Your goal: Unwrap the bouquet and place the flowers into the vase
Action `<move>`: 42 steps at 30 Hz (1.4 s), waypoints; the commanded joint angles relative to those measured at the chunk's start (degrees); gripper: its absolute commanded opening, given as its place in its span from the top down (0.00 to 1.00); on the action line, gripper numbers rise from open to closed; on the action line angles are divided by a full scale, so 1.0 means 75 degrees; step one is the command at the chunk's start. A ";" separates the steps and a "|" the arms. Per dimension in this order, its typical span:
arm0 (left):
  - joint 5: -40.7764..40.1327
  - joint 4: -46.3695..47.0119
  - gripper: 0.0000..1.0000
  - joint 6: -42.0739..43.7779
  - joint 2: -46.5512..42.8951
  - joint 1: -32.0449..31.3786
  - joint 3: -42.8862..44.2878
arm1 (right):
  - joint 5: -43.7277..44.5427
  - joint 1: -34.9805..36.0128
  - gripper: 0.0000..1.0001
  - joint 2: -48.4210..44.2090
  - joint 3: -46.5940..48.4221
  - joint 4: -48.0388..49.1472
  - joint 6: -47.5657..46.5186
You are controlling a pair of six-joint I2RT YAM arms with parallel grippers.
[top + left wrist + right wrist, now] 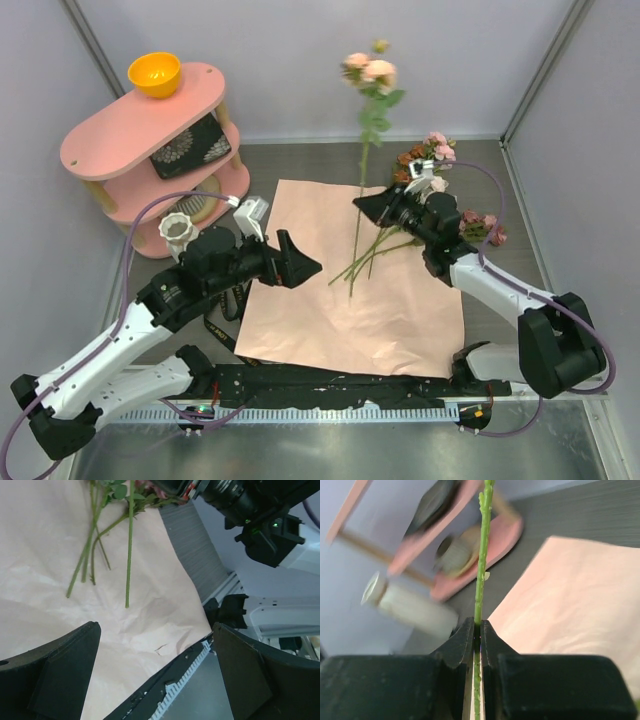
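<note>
The salmon-pink paper sheet [340, 300] lies spread flat with green stems [375, 250] across it. My right gripper [360, 204] is shut on the stem of one pink-bloomed flower [369, 70], which rises toward the back wall. In the right wrist view the green stem [481, 555] is pinched between the fingertips [465, 635]. More flowers [437, 150] lie beside the right arm. The white vase [177, 231] stands left of the paper, blurred in the right wrist view [412, 609]. My left gripper [303, 252] hovers open over the paper's left part, holding nothing [155, 665].
A pink three-tier shelf [120, 125] with an orange bowl [155, 73] on top stands at the back left, just behind the vase. A black strip [330, 385] runs along the near edge. Grey walls enclose the back and both sides.
</note>
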 commanded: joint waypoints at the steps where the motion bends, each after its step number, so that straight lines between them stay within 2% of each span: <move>1: 0.1564 0.0792 0.00 -0.0168 0.0239 0.0261 0.0468 | -0.3380 0.1054 0.99 -0.0985 0.0255 0.0113 -0.2821; 4: 0.1824 0.1062 0.00 -0.0472 0.0357 0.0671 0.0574 | -0.3147 0.1803 0.99 -0.1595 0.0151 -0.0666 -0.3468; 9: 0.2410 0.1543 0.01 -0.0579 0.0497 0.1257 0.0738 | -0.2842 0.2614 0.99 -0.2195 -0.0342 -0.0268 -0.3281; 11: 0.2410 0.1578 0.10 -0.0613 0.0510 0.1375 0.0785 | -0.2795 0.2872 0.99 -0.2196 -0.0261 -0.0642 -0.3422; 12: 0.2445 0.1648 0.19 -0.0683 0.0475 0.1410 0.0785 | -0.2760 0.2954 0.99 -0.2161 -0.0167 -0.0795 -0.3480; 16: 0.2539 0.2280 0.33 -0.0801 0.0287 0.1445 0.0703 | -0.2479 0.3423 0.99 -0.2172 -0.0178 -0.1288 -0.3797; 18: 0.2539 0.2352 0.47 -0.0685 0.0252 0.1445 0.0738 | -0.2374 0.3587 0.99 -0.2184 -0.0260 -0.1265 -0.3891; 19: 0.2539 0.2306 0.64 -0.0638 0.0240 0.1445 0.0796 | -0.2246 0.3599 0.99 -0.2184 -0.0249 -0.1346 -0.3926; 20: 0.2481 0.2212 0.75 -0.0579 0.0228 0.1445 0.0855 | -0.2175 0.3600 0.99 -0.2184 -0.0225 -0.1440 -0.3961; 21: 0.2399 0.2049 0.96 -0.0312 0.0205 0.1445 0.0948 | -0.2058 0.3600 0.99 -0.2196 -0.0144 -0.1545 -0.4031; 22: 0.2247 0.1490 1.00 -0.0100 0.0193 0.1445 0.1239 | -0.1685 0.3600 0.92 -0.2231 -0.0108 -0.1755 -0.4031; 24: 0.1639 0.0809 1.00 0.0542 0.0181 0.1445 0.1650 | -0.1052 0.3611 0.66 -0.2313 -0.0061 -0.1955 -0.3973; 25: 0.1335 -0.0007 1.00 0.1266 0.0181 0.1445 0.1873 | -0.0446 0.3611 0.43 -0.2429 -0.0061 -0.2212 -0.3926; 26: 0.0369 -0.0444 1.00 0.1691 0.0170 0.1445 0.2432 | 0.0779 0.3600 0.33 -0.2500 -0.0084 -0.2353 -0.3880; 27: -0.0186 -0.0855 1.00 0.2043 0.0123 0.1445 0.2716 | 0.1499 0.3600 0.25 -0.2570 -0.0154 -0.2622 -0.3786; 28: -0.0783 -0.1520 1.00 0.2719 0.0111 0.1445 0.3067 | 0.2190 0.3600 0.13 -0.2733 -0.0190 -0.2787 -0.3774; 29: -0.1393 -0.1782 1.00 0.3028 0.0099 0.1445 0.3639 | 0.3206 0.3588 0.09 -0.2805 -0.0225 -0.2904 -0.3762; 30: -0.2489 -0.1982 1.00 0.3274 0.0088 0.1445 0.3981 | 0.3495 0.3576 0.06 -0.2863 -0.0283 -0.3103 -0.3774; 33: -0.4041 -0.2324 1.00 0.4200 0.0099 0.1457 0.4978 | 0.3674 0.3447 0.05 -0.3051 -0.0400 -0.3222 -0.3762; 37: -0.4994 -0.2440 1.00 0.4659 0.0496 0.1445 0.6173 | 0.3428 0.3412 0.05 -0.2993 -0.0483 -0.3081 -0.3681; 39: -0.5206 -0.2790 1.00 0.4812 0.0754 0.1445 0.6991 | 0.3451 0.3424 0.05 -0.2864 -0.0448 -0.3070 -0.3633; 42: -0.5534 -0.3131 1.00 0.5221 0.1060 0.1445 0.7592 | 0.3486 0.3412 0.05 -0.2805 -0.0448 -0.3035 -0.3586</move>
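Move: The flower's stem, pinched upright in the right hand, is some 19 cm ahead of the open left hand, 12 cm to its right and 4 cm lower. The vase stands about 10 cm ahead of the left hand, 22 cm to its left and 17 cm below. From the right hand, the left gripper is roughly 19 cm back, 12 cm left and 4 cm higher; the loose stems lie 23 cm beneath, some 3 cm back. The left fingers close on the flower's stem, higher up by the leaves, after the right hand has brought it about 20 cm back and 10 cm left, turning counter-clockwise. The right then opens and withdraws about 10 cm forward and 8 cm right, turning back, while the left swings the flower some 20 cm up and left, tipping upward and turning counter-clockwise. ##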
